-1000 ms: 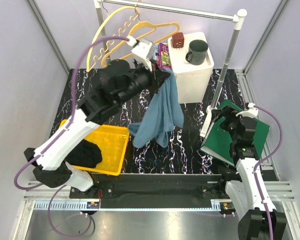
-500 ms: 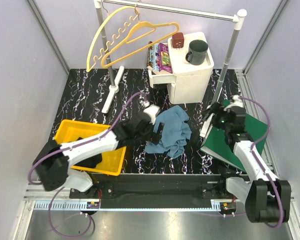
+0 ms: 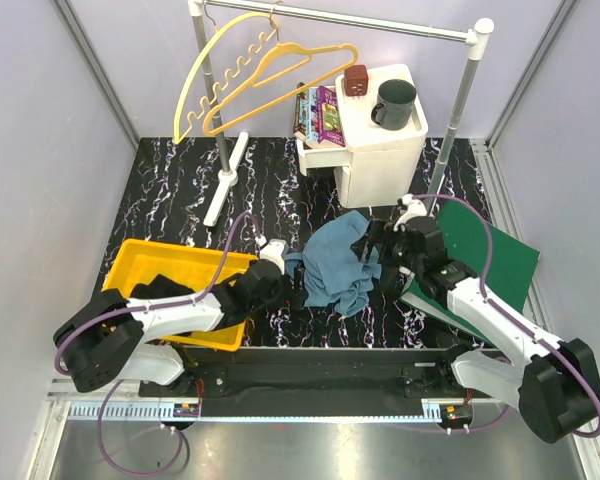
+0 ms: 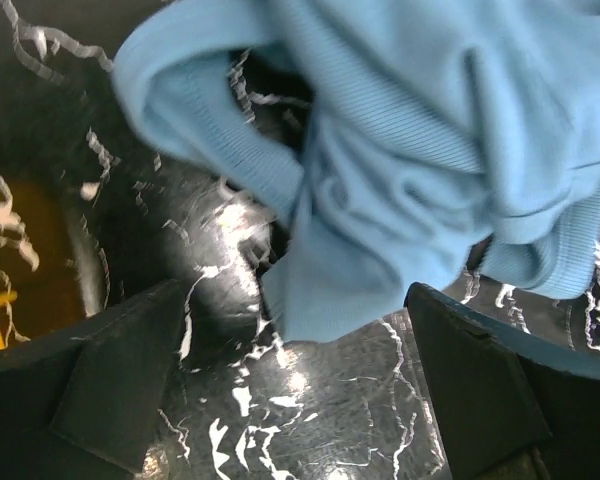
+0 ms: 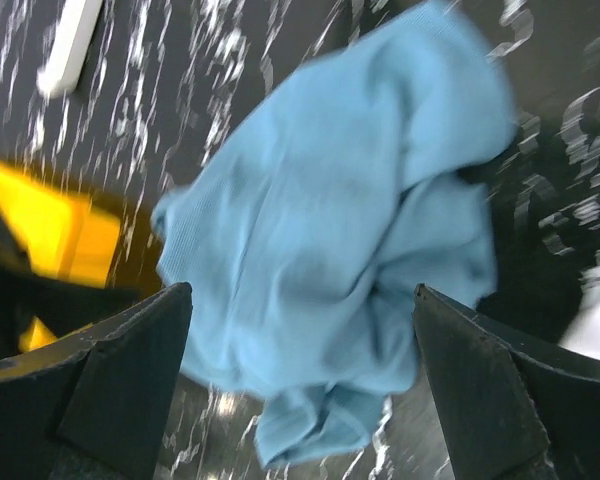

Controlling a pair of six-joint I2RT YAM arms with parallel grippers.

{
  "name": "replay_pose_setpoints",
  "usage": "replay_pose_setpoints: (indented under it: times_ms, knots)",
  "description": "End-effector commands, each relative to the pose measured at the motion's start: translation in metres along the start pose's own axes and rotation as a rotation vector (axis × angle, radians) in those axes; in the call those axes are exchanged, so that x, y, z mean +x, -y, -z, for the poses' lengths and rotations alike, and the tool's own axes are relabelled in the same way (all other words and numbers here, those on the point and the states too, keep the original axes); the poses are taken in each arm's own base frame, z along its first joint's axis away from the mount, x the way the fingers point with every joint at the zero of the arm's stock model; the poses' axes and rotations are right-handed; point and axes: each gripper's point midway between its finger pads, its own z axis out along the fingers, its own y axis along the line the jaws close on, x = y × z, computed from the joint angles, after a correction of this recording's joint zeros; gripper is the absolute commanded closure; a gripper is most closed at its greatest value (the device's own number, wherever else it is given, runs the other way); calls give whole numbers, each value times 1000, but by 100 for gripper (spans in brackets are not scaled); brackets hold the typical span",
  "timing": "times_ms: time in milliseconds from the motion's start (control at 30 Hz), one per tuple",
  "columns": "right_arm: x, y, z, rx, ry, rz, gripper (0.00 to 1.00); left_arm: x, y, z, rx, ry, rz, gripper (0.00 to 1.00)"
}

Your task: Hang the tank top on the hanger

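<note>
The teal-blue tank top [image 3: 338,262] lies crumpled on the black marbled table, in the middle. It fills the upper part of the left wrist view [image 4: 420,150] and the centre of the right wrist view [image 5: 330,250]. My left gripper [image 3: 292,280] is open and empty, low at the shirt's left edge. My right gripper [image 3: 375,250] is open and empty at the shirt's right edge, wide apart over the cloth. The orange-yellow hanger [image 3: 280,85] hangs by its hook from the white rail at the back left.
A paler yellow wavy hanger [image 3: 208,85] hangs beside it. A yellow bin [image 3: 195,262] with black cloth [image 3: 155,288] sits at the front left. A white cabinet [image 3: 380,150] with a dark mug [image 3: 394,103] stands behind. A green board [image 3: 500,255] lies to the right.
The left arm came down from high up and let the tank top go; it now lies in a heap. The left gripper drew back left. The right arm swung left to the shirt.
</note>
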Motion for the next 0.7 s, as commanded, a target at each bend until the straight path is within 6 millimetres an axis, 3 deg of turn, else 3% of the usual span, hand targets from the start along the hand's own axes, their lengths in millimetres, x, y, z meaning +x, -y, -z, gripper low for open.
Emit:
replay_pose_setpoints:
  times_ms: [0, 233, 533, 667]
  knots:
    - [36, -14, 3, -34, -121, 23, 1, -19, 0, -1, 3, 102, 78, 1]
    - [70, -26, 26, -58, -213, 49, 3, -14, -39, 6, -86, 134, 152, 1]
    - [98, -7, 27, 52, -291, 34, 5, -26, -55, 20, -162, 175, 120, 1]
    - [114, -6, 24, 64, -343, 37, 6, -37, -73, 27, -292, 192, 84, 1]
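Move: The tank top lies spread below the open right hand, its middle about 5 cm back, 7 cm to the left and some 12 cm down. From the left hand its middle is roughly 5 cm ahead, 10 cm right and 4 cm lower, while the yellow bin's middle is some 28 cm left and 2 cm back. The rack's right foot stands about 12 cm right of the right hand, nearly level with it. Right hand draws back 8 cm, sinking 6 towards the tank top's near edge; left nudges the bin leftward. ##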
